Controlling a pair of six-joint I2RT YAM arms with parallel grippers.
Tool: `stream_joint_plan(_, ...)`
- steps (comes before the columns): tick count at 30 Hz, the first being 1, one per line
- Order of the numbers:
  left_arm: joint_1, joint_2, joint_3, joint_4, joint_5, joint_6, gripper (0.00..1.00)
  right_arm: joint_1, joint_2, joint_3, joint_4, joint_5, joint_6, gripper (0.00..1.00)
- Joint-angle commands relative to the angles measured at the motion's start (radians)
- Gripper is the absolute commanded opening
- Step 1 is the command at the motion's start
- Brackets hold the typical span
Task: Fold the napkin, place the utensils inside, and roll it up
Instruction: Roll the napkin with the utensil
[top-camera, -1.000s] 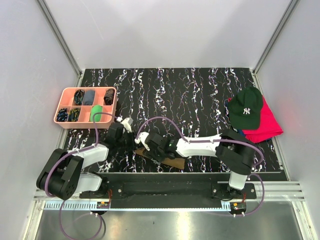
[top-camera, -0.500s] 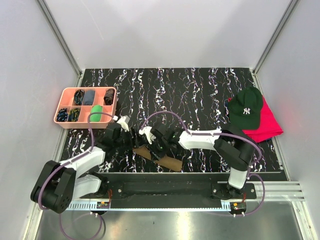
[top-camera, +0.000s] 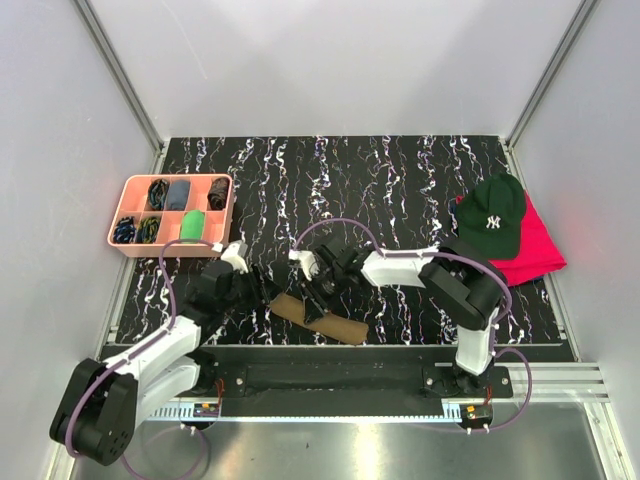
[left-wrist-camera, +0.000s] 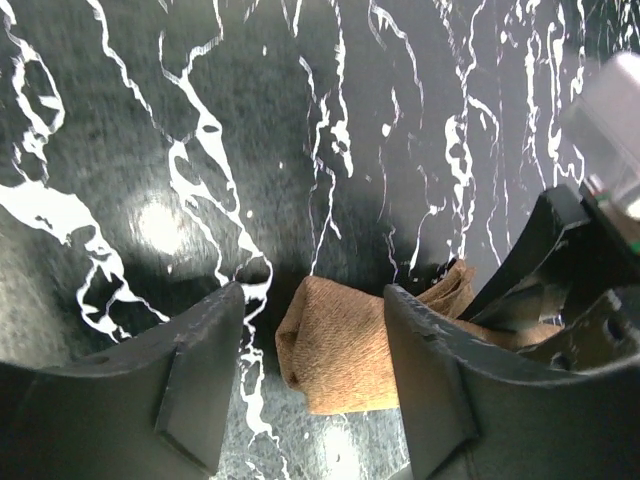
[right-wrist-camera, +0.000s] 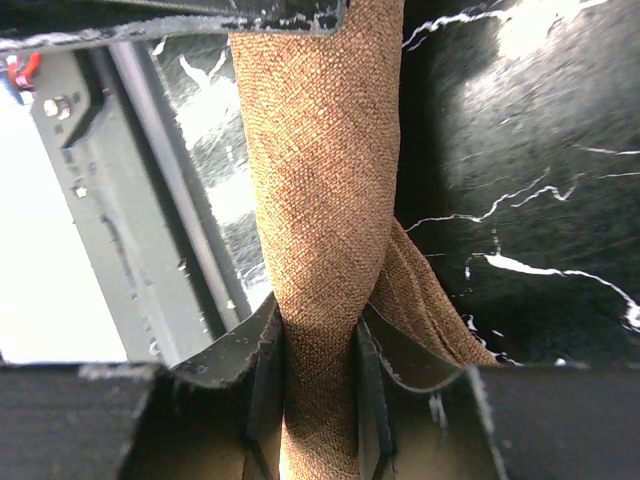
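The olive-brown napkin (top-camera: 322, 320) lies rolled into a tube near the table's front edge, slanting from upper left to lower right. My right gripper (top-camera: 315, 297) reaches down from the right and is shut on the roll (right-wrist-camera: 325, 200), both fingers pressing its sides (right-wrist-camera: 320, 340). My left gripper (top-camera: 262, 288) stands open just off the roll's left end. In the left wrist view that end (left-wrist-camera: 350, 345) sits between the spread fingers (left-wrist-camera: 312, 300), nearer the right finger, with a gap on the left. The utensils are hidden.
A pink compartment tray (top-camera: 222, 215) with small items sits at the left. A dark green cap (top-camera: 492, 222) rests on a red cloth (top-camera: 540, 250) at the right. The metal base rail (right-wrist-camera: 150, 200) runs close beside the roll.
My left gripper opened and stayed by the roll's left end. My right gripper closed on the roll. The roll still lies near the front edge.
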Motion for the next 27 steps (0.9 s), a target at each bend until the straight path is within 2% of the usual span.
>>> stream_joint_plan(1,0.004,0.003,-0.027,0.142,0.063,-0.012,0.55,-0.028,0.093,-0.040,-0.103,-0.054,-0.005,0.32)
stream_joint_plan(3,0.004,0.023,-0.032,0.158,0.089,-0.009,0.50,-0.042,0.105,-0.040,-0.097,-0.074,-0.001,0.32)
stream_joint_plan(7,0.004,0.049,-0.041,0.198,0.118,-0.011,0.45,-0.065,0.116,-0.036,-0.085,-0.095,0.005,0.32)
stream_joint_plan(14,0.004,0.132,-0.046,0.255,0.164,-0.020,0.41,-0.100,0.132,-0.022,-0.077,-0.127,0.013,0.32)
stream_joint_plan(23,0.004,0.201,-0.041,0.294,0.184,-0.029,0.40,-0.128,0.156,-0.005,-0.076,-0.140,0.013,0.32)
stream_joint_plan(27,0.004,0.242,-0.041,0.308,0.193,-0.031,0.26,-0.136,0.140,0.000,-0.076,-0.100,0.024,0.33)
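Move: Just off the left hand's fingertips, about 3 cm to its right, 1 cm back and 2 cm down, lies the near-left end of the napkin roll. The middle of the roll is some 11 cm to the left hand's right and 6 cm back, and the right hand already has it between its fingers, with that same end about 9 cm to its left and 4 cm ahead. The sorting tray stands some 23 cm left and 17 cm ahead of the left hand. Closing to about half its opening, the left hand slips some 2.5 cm to the right and 1.5 cm down onto the end of the napkin roll, until its fingers stand either side of the cloth and pinch it. The right hand keeps its grip on the middle, turning so its fingertips swing about 15 degrees back towards the base and easing the roll about 1.5 cm to the right. ##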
